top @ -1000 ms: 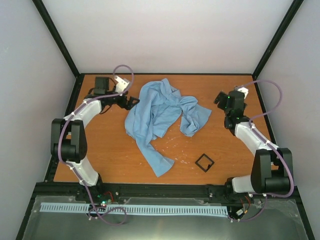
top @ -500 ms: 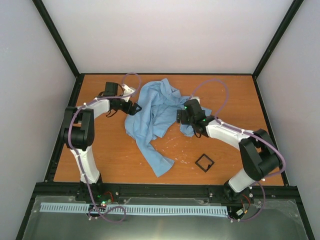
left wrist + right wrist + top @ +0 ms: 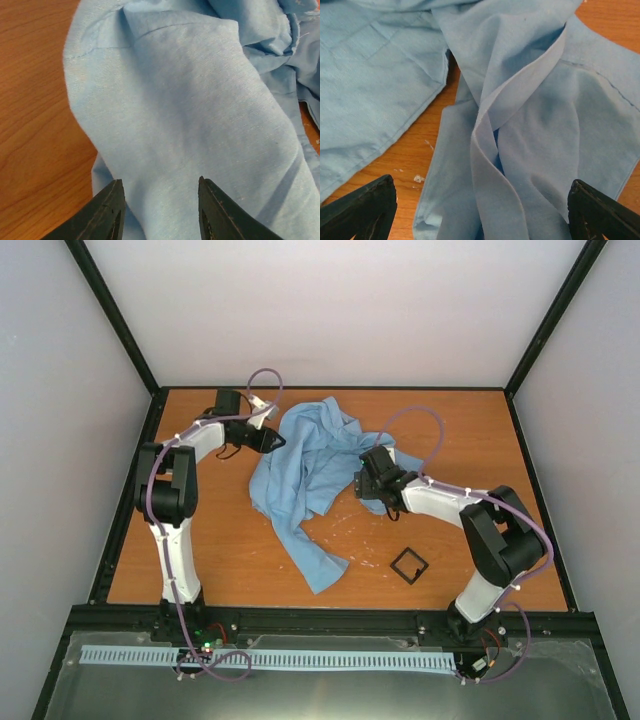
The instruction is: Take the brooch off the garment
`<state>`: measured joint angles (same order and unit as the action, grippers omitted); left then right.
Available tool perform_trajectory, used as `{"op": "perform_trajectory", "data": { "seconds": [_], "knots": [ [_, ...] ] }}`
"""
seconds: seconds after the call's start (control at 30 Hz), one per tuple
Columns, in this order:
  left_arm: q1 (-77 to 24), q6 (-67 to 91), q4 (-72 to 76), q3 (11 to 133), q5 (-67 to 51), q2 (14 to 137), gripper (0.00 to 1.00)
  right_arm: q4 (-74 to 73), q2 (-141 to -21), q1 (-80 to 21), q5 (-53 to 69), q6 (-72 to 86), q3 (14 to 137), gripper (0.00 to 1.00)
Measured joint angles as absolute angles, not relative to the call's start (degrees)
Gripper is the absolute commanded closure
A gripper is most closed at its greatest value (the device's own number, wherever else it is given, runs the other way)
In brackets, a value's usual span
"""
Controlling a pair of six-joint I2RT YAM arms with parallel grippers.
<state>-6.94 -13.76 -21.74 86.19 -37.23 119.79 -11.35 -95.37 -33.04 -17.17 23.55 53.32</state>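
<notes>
The garment is a crumpled light blue shirt in the middle of the wooden table. The brooch is hidden in every view. My left gripper is at the garment's upper left edge. In the left wrist view its jaws stand partly apart, with a rise of blue cloth between the fingertips. My right gripper hangs low over the garment's right lobe. In the right wrist view it is wide open, straddling a folded band of cloth.
A small black hollow square frame lies on the table near the front right, apart from the garment. A long sleeve trails toward the front edge. Black rails border the table, with white walls behind.
My right arm swung in from the far right side to the garment's right lobe. My left gripper moved onto the garment's upper left edge and its jaws narrowed.
</notes>
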Motion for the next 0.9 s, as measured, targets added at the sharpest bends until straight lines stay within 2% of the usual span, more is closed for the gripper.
{"op": "perform_trajectory", "data": {
  "seconds": [0.17,0.3,0.43,0.47,0.5,0.53,0.57,0.73,0.9],
  "knots": [
    [-6.9,-13.5,-23.9,88.5,-38.6,121.3,0.55,-12.4,-96.6,-32.4,-17.2,23.7,53.6,0.1],
    [-6.9,-13.3,-24.7,90.4,-39.2,123.5,0.6,-12.7,-96.6,-31.7,-17.1,24.1,53.6,0.1],
    [-6.9,-12.4,-25.7,91.7,-40.0,124.7,0.6,-12.7,-96.6,-31.1,-16.9,24.5,53.1,0.12],
    [-6.9,-12.3,-25.8,91.9,-40.2,124.8,0.7,-12.7,-96.5,-30.9,-16.8,24.6,52.9,0.13],
    [-6.9,-12.3,-26.0,92.2,-40.3,124.8,0.76,-12.7,-96.4,-30.7,-16.7,24.7,52.6,0.15],
    [-6.9,-12.1,-26.2,92.6,-40.4,124.8,0.89,-12.7,-96.3,-30.5,-16.5,24.9,52.3,0.17],
    [-6.9,-11.9,-26.3,93.0,-40.6,124.8,0.97,-12.7,-96.2,-30.3,-16.3,25.0,52.1,0.19],
    [-6.9,-11.2,-27.5,94.7,-42.8,124.9,0.99,-12.6,-96.2,-29.6,-15.7,25.6,51.4,0.27],
    [-6.9,-11.4,-29.3,95.1,-43.4,124.1,0.99,-12.7,-96.2,-28.8,-15.6,25.8,51.3,0.47]
  ]
}}
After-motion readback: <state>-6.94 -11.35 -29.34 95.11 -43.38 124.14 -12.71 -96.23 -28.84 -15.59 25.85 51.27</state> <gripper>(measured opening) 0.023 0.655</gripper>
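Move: Just under the left fingertips, about 2 cm down, is the garment's left fold; the garment's top end lies roughly 11 cm ahead and 11 cm right. The right hand is at the left side of the garment's bundled right end, whose middle is about 4 cm to its right, 1 cm ahead and 3 cm below. From the right hand, the gathered middle is some 11 cm straight ahead, and the black square frame 19 cm back and 11 cm right. Dipping about 1.5 cm onto the garment's left fold, the left fingers go from part open to fully shut, seeming to pinch the cloth, then rise some 2.5 cm while easing right. Meanwhile the right hand slides about 3 cm right and sinks 2 cm over the bundled end, its wide-open fingers starting to close astride the raised ridge of cloth. ##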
